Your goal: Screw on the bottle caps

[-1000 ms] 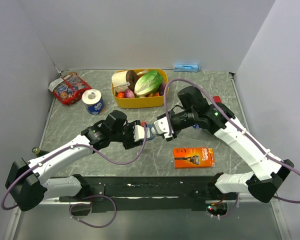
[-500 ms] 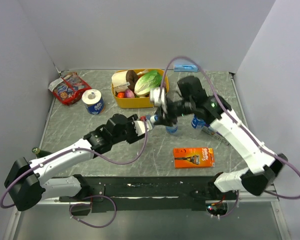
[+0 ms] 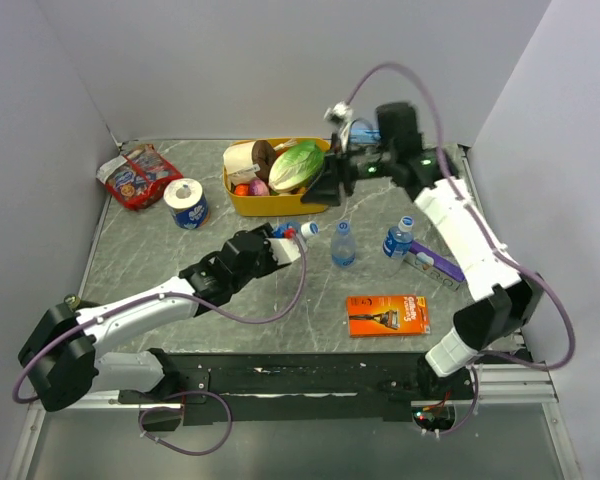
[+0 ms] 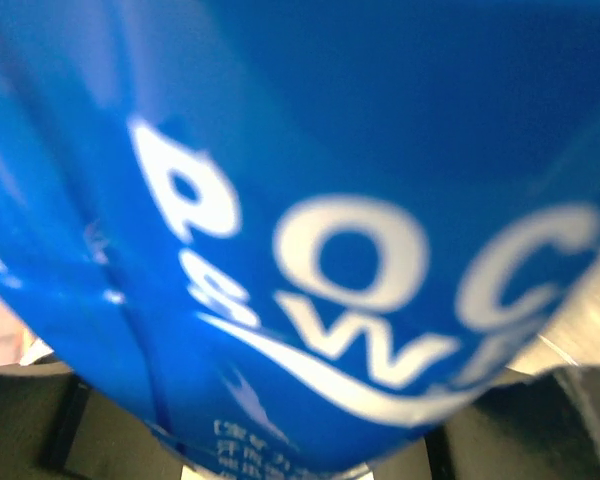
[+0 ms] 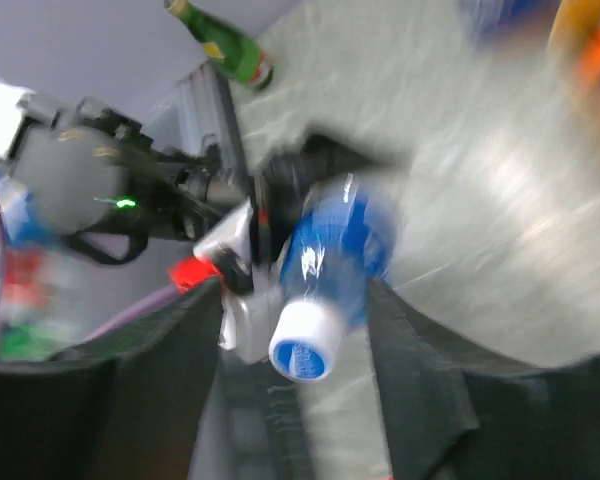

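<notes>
A small clear bottle [image 3: 291, 230] with a blue label [image 4: 310, 200] lies tilted in my left gripper [image 3: 283, 245], which is shut on its body. A blue-and-white cap [image 3: 306, 230] sits on its neck, facing the right wrist camera [image 5: 303, 350]. My right gripper [image 3: 332, 188] hangs high over the yellow tub's right end, well apart from that bottle, with its dark fingers [image 5: 420, 380] spread and nothing between them. Two more bottles stand on the table: one in the middle [image 3: 343, 243] and one with a cap to its right [image 3: 398, 237].
A yellow tub [image 3: 278, 207] of vegetables stands at the back centre. Left of it are a toilet roll [image 3: 187, 203] and a red snack bag [image 3: 138, 178]. An orange razor pack [image 3: 387, 314] lies near front right, a purple box [image 3: 435, 265] beside the capped bottle. A green bottle [image 5: 220, 40] lies far left.
My right gripper has let go of the held bottle's cap, opened, and swung up and back over the tub. The left arm has carried its bottle slightly back.
</notes>
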Controlling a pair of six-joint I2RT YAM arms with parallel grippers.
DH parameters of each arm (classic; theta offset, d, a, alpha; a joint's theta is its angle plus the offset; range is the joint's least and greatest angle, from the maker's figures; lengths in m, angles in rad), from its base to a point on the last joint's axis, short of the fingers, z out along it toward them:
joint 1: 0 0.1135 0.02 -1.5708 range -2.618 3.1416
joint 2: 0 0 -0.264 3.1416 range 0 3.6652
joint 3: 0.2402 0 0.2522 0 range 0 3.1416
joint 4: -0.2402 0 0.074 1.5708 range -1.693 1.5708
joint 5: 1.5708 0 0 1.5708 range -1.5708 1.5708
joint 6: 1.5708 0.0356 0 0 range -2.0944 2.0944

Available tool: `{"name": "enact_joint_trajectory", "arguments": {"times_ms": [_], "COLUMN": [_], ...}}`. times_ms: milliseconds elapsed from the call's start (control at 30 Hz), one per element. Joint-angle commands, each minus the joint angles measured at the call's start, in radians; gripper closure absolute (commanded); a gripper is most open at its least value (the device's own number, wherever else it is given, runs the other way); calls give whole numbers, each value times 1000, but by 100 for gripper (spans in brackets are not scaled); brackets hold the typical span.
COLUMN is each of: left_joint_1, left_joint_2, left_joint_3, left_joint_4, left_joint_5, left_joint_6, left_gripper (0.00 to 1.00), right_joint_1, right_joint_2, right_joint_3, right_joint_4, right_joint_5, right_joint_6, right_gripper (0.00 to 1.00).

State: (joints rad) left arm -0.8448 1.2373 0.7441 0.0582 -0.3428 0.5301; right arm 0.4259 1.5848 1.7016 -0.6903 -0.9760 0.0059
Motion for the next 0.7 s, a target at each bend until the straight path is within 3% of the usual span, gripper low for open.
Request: {"name": "enact_joint_trajectory", "arguments": {"times_ms": [0, 67, 100, 200, 400, 667], "left_joint_1": [3, 9, 13, 21, 21, 21], "left_joint_2": [-70, -82, -96, -128, -139, -171], "left_joint_3": [9, 12, 20, 15, 32, 26], "left_joint_4": [-177, -247, -265, -302, -330, -313], "left_joint_5": [277, 335, 428, 554, 626, 648], "left_joint_6": [34, 44, 51, 91, 134, 186], "left_gripper": [99, 99, 99, 99, 99, 99], "right_joint_1": [10, 48, 109, 215, 324, 387], "right_joint_2": [-144, -208, -230, -337, -462, -416], "right_joint_3": [164, 121, 71, -98, -295, -283], "right_joint_4": [-116, -261, -306, -385, -347, -313], "right_joint_5": [-86, -38, 27, 167, 278, 310], "right_joint_6": [-540, -839, -1036, -1286, -1426, -1399], "right_gripper": [30, 29, 30, 31, 31, 35]}}
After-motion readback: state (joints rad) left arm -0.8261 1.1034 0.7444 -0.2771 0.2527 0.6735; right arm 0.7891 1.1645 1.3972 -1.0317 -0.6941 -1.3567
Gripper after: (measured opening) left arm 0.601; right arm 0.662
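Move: The white cap of the bottle in the left fingers lies just off the right hand's open fingers: about 3 cm back, 1 cm to their left and 5 cm below. An uncapped-looking clear bottle stands 4 cm ahead, 4 cm right and 22 cm below; a labelled bottle is 4 cm ahead, 17 cm right; the yellow box some 25 cm ahead, 10 cm left. From the left hand the cap is level ahead, 8 cm right and 7 cm up. Up some 7 cm, then back about 14 cm and down again in an arc, the right hand swings round to the held bottle's cap with fingers staying open, rolling about 80 degrees counter-clockwise as seen along them for a fresh grip. The left keeps its hold on the bottle and draws it back about 9 cm, slightly right and down, turning clockwise some 30 degrees and tipping down. ##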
